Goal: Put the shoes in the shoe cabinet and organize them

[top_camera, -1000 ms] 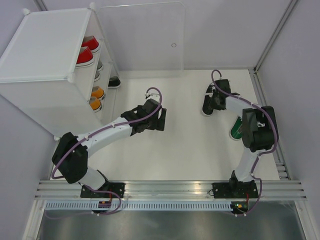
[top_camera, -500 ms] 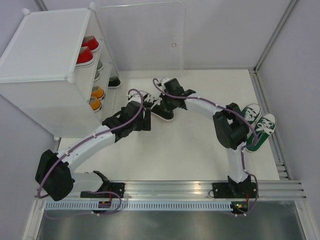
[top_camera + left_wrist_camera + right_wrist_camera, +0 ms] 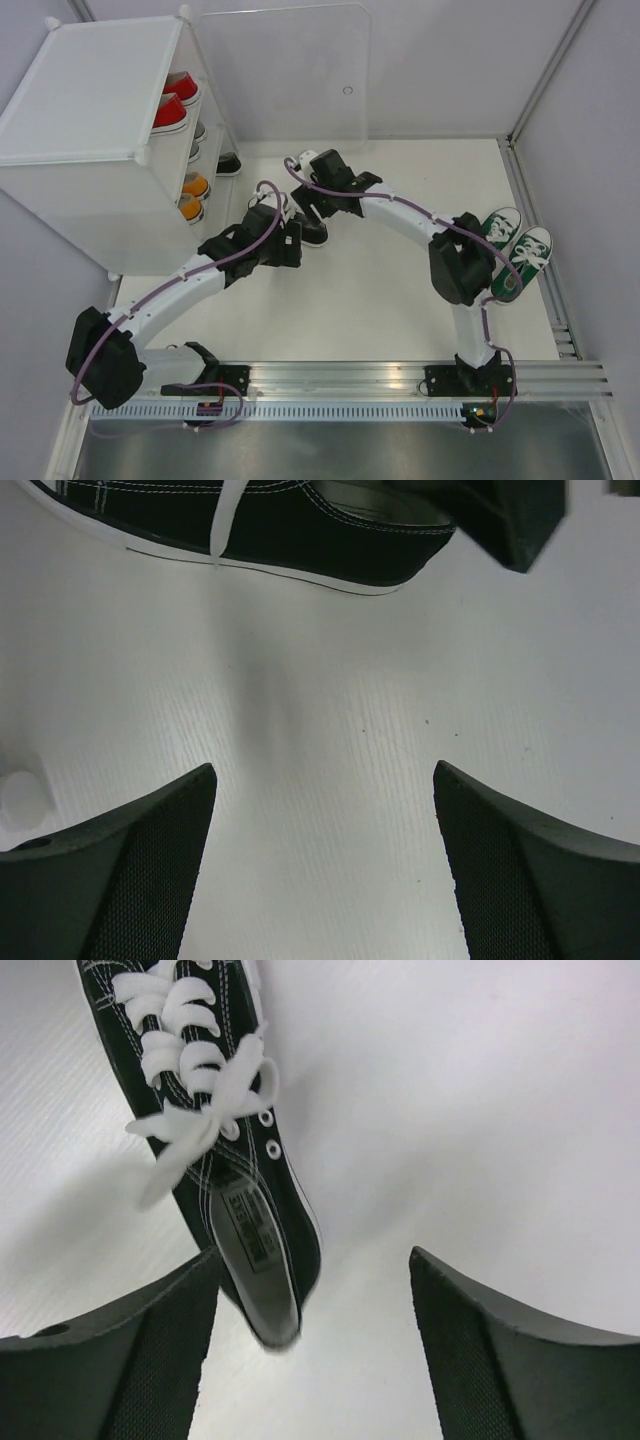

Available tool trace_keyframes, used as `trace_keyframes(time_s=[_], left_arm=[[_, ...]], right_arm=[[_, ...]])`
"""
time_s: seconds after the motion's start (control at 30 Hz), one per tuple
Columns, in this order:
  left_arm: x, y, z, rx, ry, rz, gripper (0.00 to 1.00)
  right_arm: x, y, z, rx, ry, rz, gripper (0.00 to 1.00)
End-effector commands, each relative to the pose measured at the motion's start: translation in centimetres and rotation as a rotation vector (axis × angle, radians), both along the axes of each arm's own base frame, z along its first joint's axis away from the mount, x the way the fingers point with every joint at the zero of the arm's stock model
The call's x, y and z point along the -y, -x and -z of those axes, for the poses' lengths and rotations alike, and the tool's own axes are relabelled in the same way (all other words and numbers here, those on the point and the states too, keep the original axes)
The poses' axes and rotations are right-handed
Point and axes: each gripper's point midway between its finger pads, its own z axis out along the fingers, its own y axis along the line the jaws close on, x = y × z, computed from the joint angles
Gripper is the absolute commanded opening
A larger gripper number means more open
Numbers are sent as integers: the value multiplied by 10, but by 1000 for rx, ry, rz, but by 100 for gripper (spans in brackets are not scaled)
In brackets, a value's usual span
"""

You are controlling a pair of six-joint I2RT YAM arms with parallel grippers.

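A black sneaker point(image 3: 205, 1130) with white laces lies on the white table, its heel between my right gripper's point(image 3: 315, 1252) open fingers, close to the left one. In the top view the black sneaker point(image 3: 312, 232) lies between my right gripper point(image 3: 312, 200) and my left gripper point(image 3: 290, 243). My left gripper point(image 3: 325, 770) is open and empty, a short way from the sneaker's side point(image 3: 270, 530). The shoe cabinet point(image 3: 90, 110) stands at the far left holding red point(image 3: 172, 110) and orange point(image 3: 192, 195) sneakers. A green pair point(image 3: 518, 245) lies at the right.
The cabinet's clear door panel point(image 3: 285, 75) stands open along the back. Another black sneaker point(image 3: 228, 163) sits at the cabinet's lower front. A cabinet corner connector point(image 3: 22, 792) shows at the left of the left wrist view. A raised rail point(image 3: 540, 240) edges the table's right side.
My right arm has swung the black sneaker from the right-middle of the table over towards the cabinet, uncovering the green pair. My left gripper has drawn back left a little.
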Motion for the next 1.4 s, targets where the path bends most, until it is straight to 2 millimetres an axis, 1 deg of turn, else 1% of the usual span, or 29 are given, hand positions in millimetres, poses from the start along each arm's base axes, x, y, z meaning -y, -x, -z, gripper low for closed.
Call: trace_keyframes(time_s=[0.0,0.07,0.1,0.13,0.17,0.2,0.23,0.27,0.3,0.33,0.37,0.4,0.43,0.47,0.5,0.53,0.57,0.63,0.67,0.7,0.83,0.87,0.9,0.97,1.0,1.07,1.1,1.2,1.37], left_arm=[[23,-10,-21,37,55,93,91],[32,-17,-24,36,63,113,91],[38,-17,-25,35,64,139,91],[44,-24,-26,34,59,150,93],[50,-26,-27,36,49,178,93],[54,-29,-26,34,42,191,94],[60,-35,-26,32,34,202,94],[65,-38,-25,34,23,220,94],[69,-44,-31,46,25,228,94],[72,-47,-30,45,17,234,94],[74,-52,-19,29,-12,246,94],[78,-58,-24,42,-14,253,93],[81,-61,-20,37,-24,262,93],[83,-66,-11,23,-48,273,93],[87,-72,-13,33,-52,277,93],[89,-76,-13,36,-60,281,92],[90,-81,-1,20,-87,291,92],[97,-90,-4,36,-95,302,90],[97,-95,6,26,-123,305,89],[99,-100,3,38,-125,301,88],[103,-112,16,29,-162,305,81],[106,-115,16,30,-162,307,77],[107,-116,24,15,-169,309,76],[108,-118,29,9,-178,313,75],[108,-120,30,10,-184,314,72],[107,-122,42,-6,-207,313,69],[107,-121,44,-19,-209,314,64],[108,-114,56,-68,-194,305,59],[107,-106,67,-106,-190,288,58]], right_arm=[[39,2,-100,207,-56,149,81],[66,3,-114,222,-74,291,87],[96,7,-122,246,-45,404,89],[119,8,-125,248,-36,497,91],[137,15,-140,249,-91,613,93],[163,26,-127,236,-32,688,95],[178,31,-125,228,-39,734,98],[189,42,-141,243,-99,771,98],[200,53,-126,224,-90,792,98],[210,59,-126,226,-105,815,98],[216,66,-127,233,-121,828,98],[226,81,-129,246,-162,851,98],[231,88,-131,256,-189,864,98],[239,103,-133,267,-231,869,98],[240,107,-137,276,-283,874,98],[235,114,-137,264,-327,846,98],[235,123,-140,274,-384,826,98],[228,133,-139,250,-445,781,98],[229,138,-135,254,-466,775,98],[229,140,-133,251,-474,771,98],[232,144,-118,243,-486,790,98],[230,145,-112,236,-486,783,98],[230,145,-110,235,-488,785,98],[230,144,-104,234,-488,783,98],[229,144,-103,236,-485,775,98],[231,143,-99,244,-468,775,98],[234,142,-98,253,-456,790,98],[235,141,-94,255,-448,794,98],[234,140,-85,250,-445,792,98]])
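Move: The black shoe on the floor, toe to the left, has its middle about 11 cm ahead of the left hand, 4 cm to its right and 9 cm below. The other black shoe, in the cabinet, is some 25 cm ahead and 11 cm left of that hand. From the right hand, the floor shoe is level, 5 cm left and 6 cm below; the nearer green shoe lies 43 cm right, 6 cm back and 7 cm below. Left reaches 15 cm forward-right, sinking to the black shoe's heel, fingers narrowing; right lifts clear rightward and back. ##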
